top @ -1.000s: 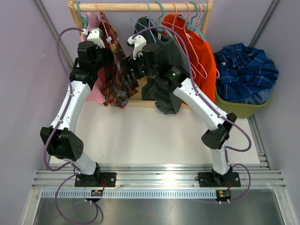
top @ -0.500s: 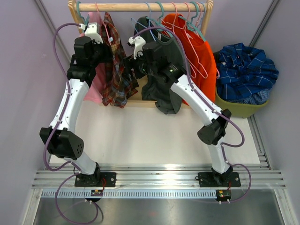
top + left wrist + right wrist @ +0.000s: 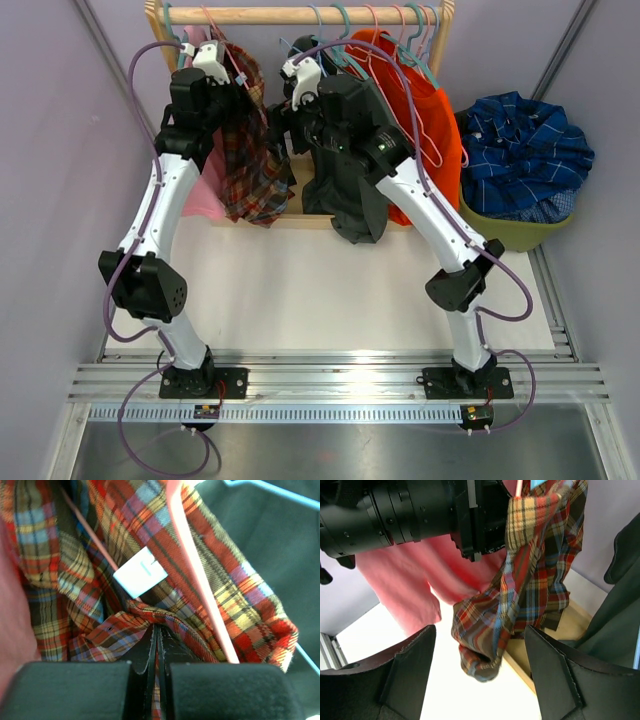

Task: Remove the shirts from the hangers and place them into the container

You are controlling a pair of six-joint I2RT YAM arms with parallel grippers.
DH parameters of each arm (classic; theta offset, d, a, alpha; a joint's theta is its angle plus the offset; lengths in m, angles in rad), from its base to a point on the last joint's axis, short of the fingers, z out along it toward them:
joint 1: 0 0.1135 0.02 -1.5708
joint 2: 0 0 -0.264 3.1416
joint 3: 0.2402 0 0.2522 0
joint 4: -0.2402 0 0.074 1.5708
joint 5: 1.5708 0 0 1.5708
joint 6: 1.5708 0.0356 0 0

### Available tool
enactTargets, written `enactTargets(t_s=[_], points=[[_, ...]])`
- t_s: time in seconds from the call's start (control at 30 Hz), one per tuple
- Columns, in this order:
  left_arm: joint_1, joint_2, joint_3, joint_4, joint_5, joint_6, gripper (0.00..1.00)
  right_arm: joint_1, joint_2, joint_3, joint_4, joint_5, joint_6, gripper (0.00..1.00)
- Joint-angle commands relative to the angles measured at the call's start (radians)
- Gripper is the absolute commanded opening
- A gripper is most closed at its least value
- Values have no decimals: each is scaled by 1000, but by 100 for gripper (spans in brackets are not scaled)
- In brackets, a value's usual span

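Note:
The red-brown-green plaid shirt (image 3: 250,150) hangs on a pink hanger (image 3: 200,580) from the rail. My left gripper (image 3: 156,627) is shut on a fold of that plaid shirt (image 3: 125,625) just under the white tag on its hanger. From above, the left gripper (image 3: 226,84) sits high against the shirt's neck. My right gripper (image 3: 480,672) stands open, its fingers (image 3: 407,672) apart in front of the plaid shirt's lower hem (image 3: 515,605), touching nothing. A dark blue plaid shirt (image 3: 525,145) fills the olive container (image 3: 510,235).
On the wooden rail (image 3: 300,15) also hang a pink shirt (image 3: 205,195), a dark grey shirt (image 3: 345,205) and an orange shirt (image 3: 425,110), plus bare teal and pink hangers (image 3: 415,45). The rack's wooden base (image 3: 555,645) lies under the shirts. Purple walls close both sides.
My left arm has lifted toward the rail, carrying the plaid shirt's collar upward. The right gripper has risen and moved nearer the rail, staying open.

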Motion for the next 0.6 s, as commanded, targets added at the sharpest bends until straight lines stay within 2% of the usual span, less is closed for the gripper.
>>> enactTargets(t_s=[0.0,0.33,0.57], points=[[-6,9,76,19,48,-16,0,-2,61,95,-9,4,-28,79],[-9,16,86,11,61,-17,0,-45,205,172,29,1,-31,75],[-9,14,76,11,60,-11,0,-46,170,117,58,12,-33,52]])
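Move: Ahead of the open right hand, about 7 cm forward, 3 cm left and 7 cm below, hangs the near edge of the plaid shirt. The left gripper is some 6 cm forward and 7 cm left of the right hand, near its height; the grey-green shirt's body hangs roughly 12 cm forward, 12 cm right and 12 cm down. From the left hand, that plaid edge lies about 5 cm back, 5 cm right and 5 cm lower. Dipping and reaching in together, the right hand sinks about 8 cm and goes some 6 cm forward, drifting slightly left, to bring its open fingers around the plaid shirt's hanging edge, and starts closing them only as it arrives. The left hand lifts about 1 cm and then holds, its shut fingertips still tucked into the plaid shirt's fold beneath the pink hanger. ##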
